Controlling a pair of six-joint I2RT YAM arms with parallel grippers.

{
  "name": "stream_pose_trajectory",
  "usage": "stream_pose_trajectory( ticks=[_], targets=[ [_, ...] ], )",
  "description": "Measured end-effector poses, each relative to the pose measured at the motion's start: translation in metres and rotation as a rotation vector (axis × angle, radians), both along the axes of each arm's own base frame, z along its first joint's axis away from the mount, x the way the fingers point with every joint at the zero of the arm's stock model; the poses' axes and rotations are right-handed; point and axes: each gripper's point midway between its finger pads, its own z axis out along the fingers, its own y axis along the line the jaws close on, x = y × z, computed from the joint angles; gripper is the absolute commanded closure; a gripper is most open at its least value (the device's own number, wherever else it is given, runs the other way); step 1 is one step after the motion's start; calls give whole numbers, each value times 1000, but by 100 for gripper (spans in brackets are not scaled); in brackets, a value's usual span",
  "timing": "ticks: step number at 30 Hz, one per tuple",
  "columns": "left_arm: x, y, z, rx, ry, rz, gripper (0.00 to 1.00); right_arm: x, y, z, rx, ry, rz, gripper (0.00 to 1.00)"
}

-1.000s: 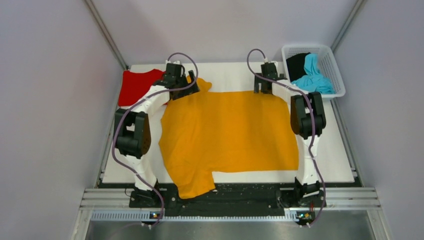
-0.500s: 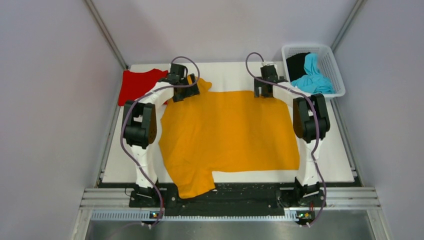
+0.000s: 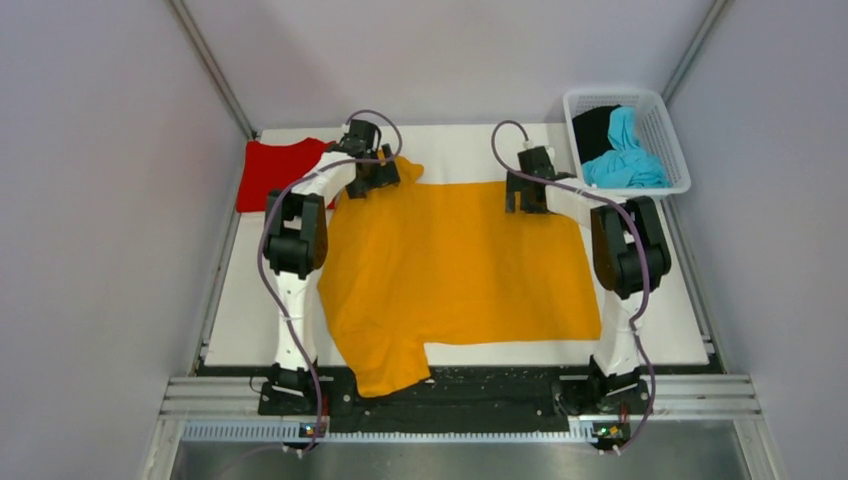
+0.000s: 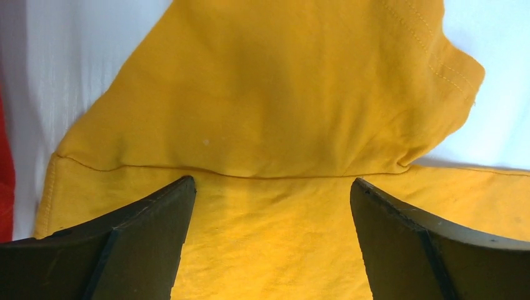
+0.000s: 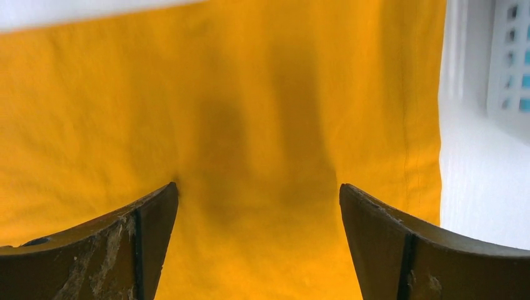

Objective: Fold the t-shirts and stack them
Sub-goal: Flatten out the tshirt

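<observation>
An orange-yellow t-shirt lies spread flat over the middle of the white table, one sleeve hanging off the near edge. My left gripper hovers open above its far-left corner, where a sleeve sticks out past the body; nothing sits between the fingers. My right gripper is open over the far-right corner of the same shirt, close to its side hem. A red t-shirt lies flat at the far left. A cyan-blue t-shirt and a black one sit crumpled in the basket.
The white mesh basket stands at the far right corner, and its wall shows beside the right gripper. Bare white table flanks the shirt on the right. Grey walls enclose the table on three sides.
Both grippers have shifted a little over the far edge of the orange-yellow shirt, the left one downward, the right one toward the near side. Both elbows swung rightward. Jaws stayed open.
</observation>
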Motion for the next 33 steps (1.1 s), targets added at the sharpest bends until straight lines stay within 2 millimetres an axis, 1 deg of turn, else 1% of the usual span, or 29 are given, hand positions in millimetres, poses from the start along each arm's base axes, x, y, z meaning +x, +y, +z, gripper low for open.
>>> stream_pose_trajectory(
  ticks=[2,5,7,10,13,17,20,23,27,31,33],
  targets=[
    [3,1,-1,3,-1,5,1,12,0,1,-2,-14,-9,1],
    [5,4,0,-1,-5,14,1,37,0,1,7,-40,-26,1],
    [11,6,0,-10,-10,21,1,51,0,1,14,-55,-35,1],
    [26,8,3,-35,-29,32,1,66,0,1,25,-70,-45,1],
    [50,5,6,-80,-59,30,1,77,0,1,35,-82,-51,1],
    [88,-3,11,-152,-131,23,1,82,-2,0,60,-84,-66,1],
    [105,-8,15,-208,-174,22,1,83,-6,0,70,-84,-79,1],
    [112,-9,18,-250,-198,28,1,86,-8,0,77,-79,-82,1],
    [117,-7,21,-280,-213,40,1,94,-10,0,78,-74,-83,1],
    [118,-6,23,-289,-220,37,1,99,-8,5,86,-67,-58,1],
    [119,-6,26,-289,-228,32,1,101,-5,10,91,-66,-40,1]
  ],
)
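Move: The orange t-shirt lies spread right under both open grippers, about 1 cm below them. Its middle is some 27 cm back and 23 cm right of the left hand, and about 21 cm back and 18 cm left of the right. Its far sleeve sits 6 cm ahead and 3 cm right of the left hand; the red shirt is 25 cm to that hand's left and 3 cm ahead. The basket's middle is about 17 cm ahead and 28 cm right of the right hand. The orange shirt is dragged forward under the spread fingertips of both hands, which keep resting on it near its far edge. The right hand sets off at once, some 10 cm out and level; the left starts slowly, then sweeps about 12 cm forward, rising a little as its fingers tip outward and its left side dips. Both grippers stay wide open. ##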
